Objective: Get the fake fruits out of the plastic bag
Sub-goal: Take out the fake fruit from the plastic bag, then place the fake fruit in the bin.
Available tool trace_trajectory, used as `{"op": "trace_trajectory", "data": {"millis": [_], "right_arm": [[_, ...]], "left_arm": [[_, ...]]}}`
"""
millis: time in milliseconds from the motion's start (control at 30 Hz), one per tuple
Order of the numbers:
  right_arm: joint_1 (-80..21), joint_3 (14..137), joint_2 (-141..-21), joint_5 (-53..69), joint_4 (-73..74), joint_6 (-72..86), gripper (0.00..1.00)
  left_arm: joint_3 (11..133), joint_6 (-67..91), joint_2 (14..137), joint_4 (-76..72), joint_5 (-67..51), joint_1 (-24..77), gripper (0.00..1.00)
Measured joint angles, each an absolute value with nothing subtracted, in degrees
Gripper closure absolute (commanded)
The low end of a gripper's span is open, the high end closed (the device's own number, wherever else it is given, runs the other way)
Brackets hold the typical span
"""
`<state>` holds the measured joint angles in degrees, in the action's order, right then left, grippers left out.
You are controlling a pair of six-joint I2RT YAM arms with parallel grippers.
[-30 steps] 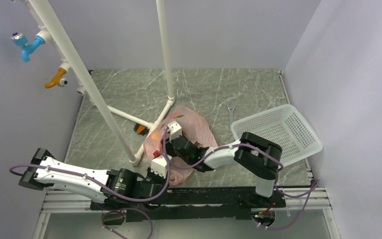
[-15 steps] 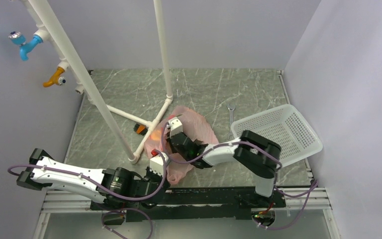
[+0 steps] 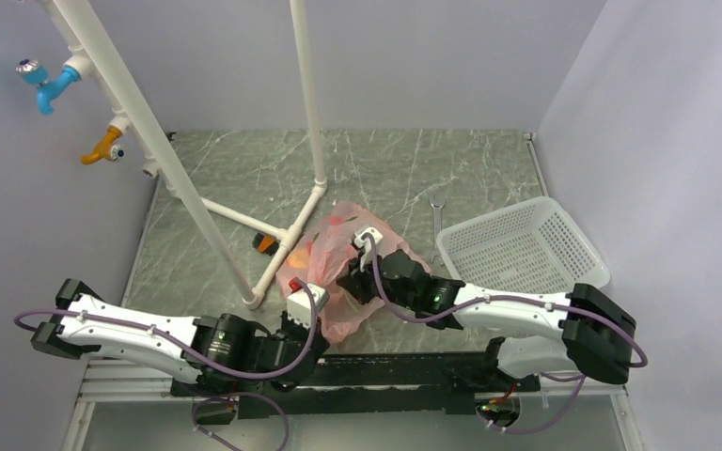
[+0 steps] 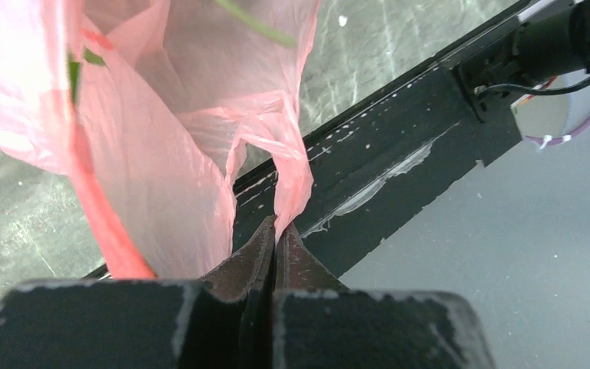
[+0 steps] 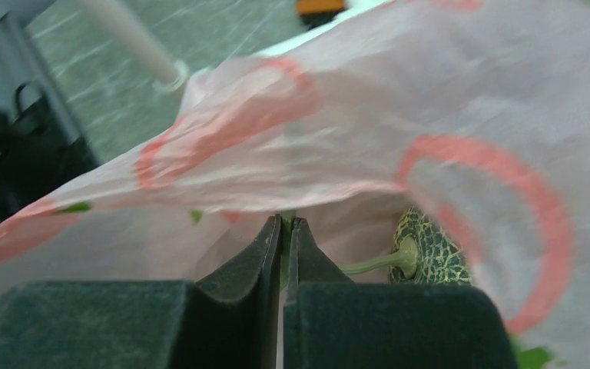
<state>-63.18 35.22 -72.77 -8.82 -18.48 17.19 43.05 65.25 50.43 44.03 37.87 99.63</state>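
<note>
The pink plastic bag (image 3: 334,310) lies crumpled near the table's front edge. My left gripper (image 3: 312,308) is shut on one loop handle of the bag (image 4: 288,181), its tips (image 4: 278,228) pinching the twisted plastic. My right gripper (image 3: 351,282) reaches under the bag's upper sheet (image 5: 369,115) and is shut (image 5: 284,224) on the green stem of the netted melon (image 5: 430,250), which hangs just right of the jaws inside the bag. An orange fruit (image 3: 298,255) glows through the bag's left side. Other fruits are hidden.
A white mesh basket (image 3: 526,252) stands to the right, a wrench (image 3: 435,218) beside it. A white pipe frame (image 3: 273,235) stands left of the bag, with an orange-and-black brush (image 3: 264,244) at its foot. The black base rail (image 4: 399,146) runs just below the bag.
My right gripper has closed from open onto the melon's stem, and the right arm has stretched out to the right. The bag's top has shifted slightly. My left gripper keeps hold of the handle.
</note>
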Motion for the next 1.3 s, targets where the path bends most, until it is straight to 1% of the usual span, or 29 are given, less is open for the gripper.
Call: {"op": "trace_trajectory", "data": {"millis": [133, 233, 400, 500, 633, 833, 900, 1067, 1200, 1300], "right_arm": [[-62.96, 33.91, -69.56, 1.74, -14.55, 17.63, 1.00], [-62.98, 33.34, -65.87, 6.87, -10.92, 17.93, 1.00], [-62.96, 33.95, -57.21, 8.71, -5.10, 18.61, 1.00], [-62.96, 36.45, -52.84, 8.47, -1.54, 18.65, 1.00], [-62.98, 41.63, -49.78, 6.17, 3.86, 19.18, 1.00], [-62.81, 46.28, -42.92, -0.40, 7.99, 23.40, 1.00], [-62.70, 50.72, -42.74, -2.96, 10.13, 24.84, 1.00], [-62.70, 57.52, -41.43, -8.69, 11.60, 25.91, 1.00], [-62.65, 63.70, -40.27, -13.39, 15.66, 25.39, 1.00], [-62.65, 65.41, -38.04, -17.19, 17.19, 24.12, 1.00]], "left_arm": [[46.50, 62.57, 50.89, 43.81, 38.98, 99.63, 1.00], [48.93, 61.56, 52.05, 43.72, 39.94, 99.63, 1.00], [49.87, 61.14, 53.56, 44.29, 40.36, 99.63, 1.00], [49.82, 61.30, 53.74, 44.36, 40.45, 99.63, 1.00], [49.36, 61.14, 53.71, 43.48, 40.38, 99.63, 1.00], [48.97, 61.80, 55.33, 43.07, 40.07, 99.63, 1.00], [48.97, 61.95, 56.40, 42.61, 39.66, 99.63, 1.00], [48.99, 62.28, 58.96, 42.24, 39.00, 99.63, 1.00], [49.28, 62.22, 60.27, 42.28, 38.59, 99.63, 1.00], [50.13, 62.30, 60.66, 42.57, 38.61, 99.63, 1.00]]}}
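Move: The melon, already held by its stem, has its middle about 8 cm ahead of the right hand and 7 cm below, inside the bag. The basket lies some 43 cm right of that hand, 14 ahead, 11 below; an orange fruit in the bag is about 14 ahead, 12 left and 11 below, the wrench 26 ahead, 23 right and 14 below. From the left hand the basket is about 30 cm ahead, 52 right and 11 below. The melon is drawn out of the bag by its stem: the right hand, still pinching it, pulls back some 7 cm almost level, then lifts about 30 cm while swinging right, its left-pointing fingers tipping up about 30 degrees to just above level. The left hand keeps the rim pinched, rises 4 cm, then sinks most of that back, drifting slightly right. ##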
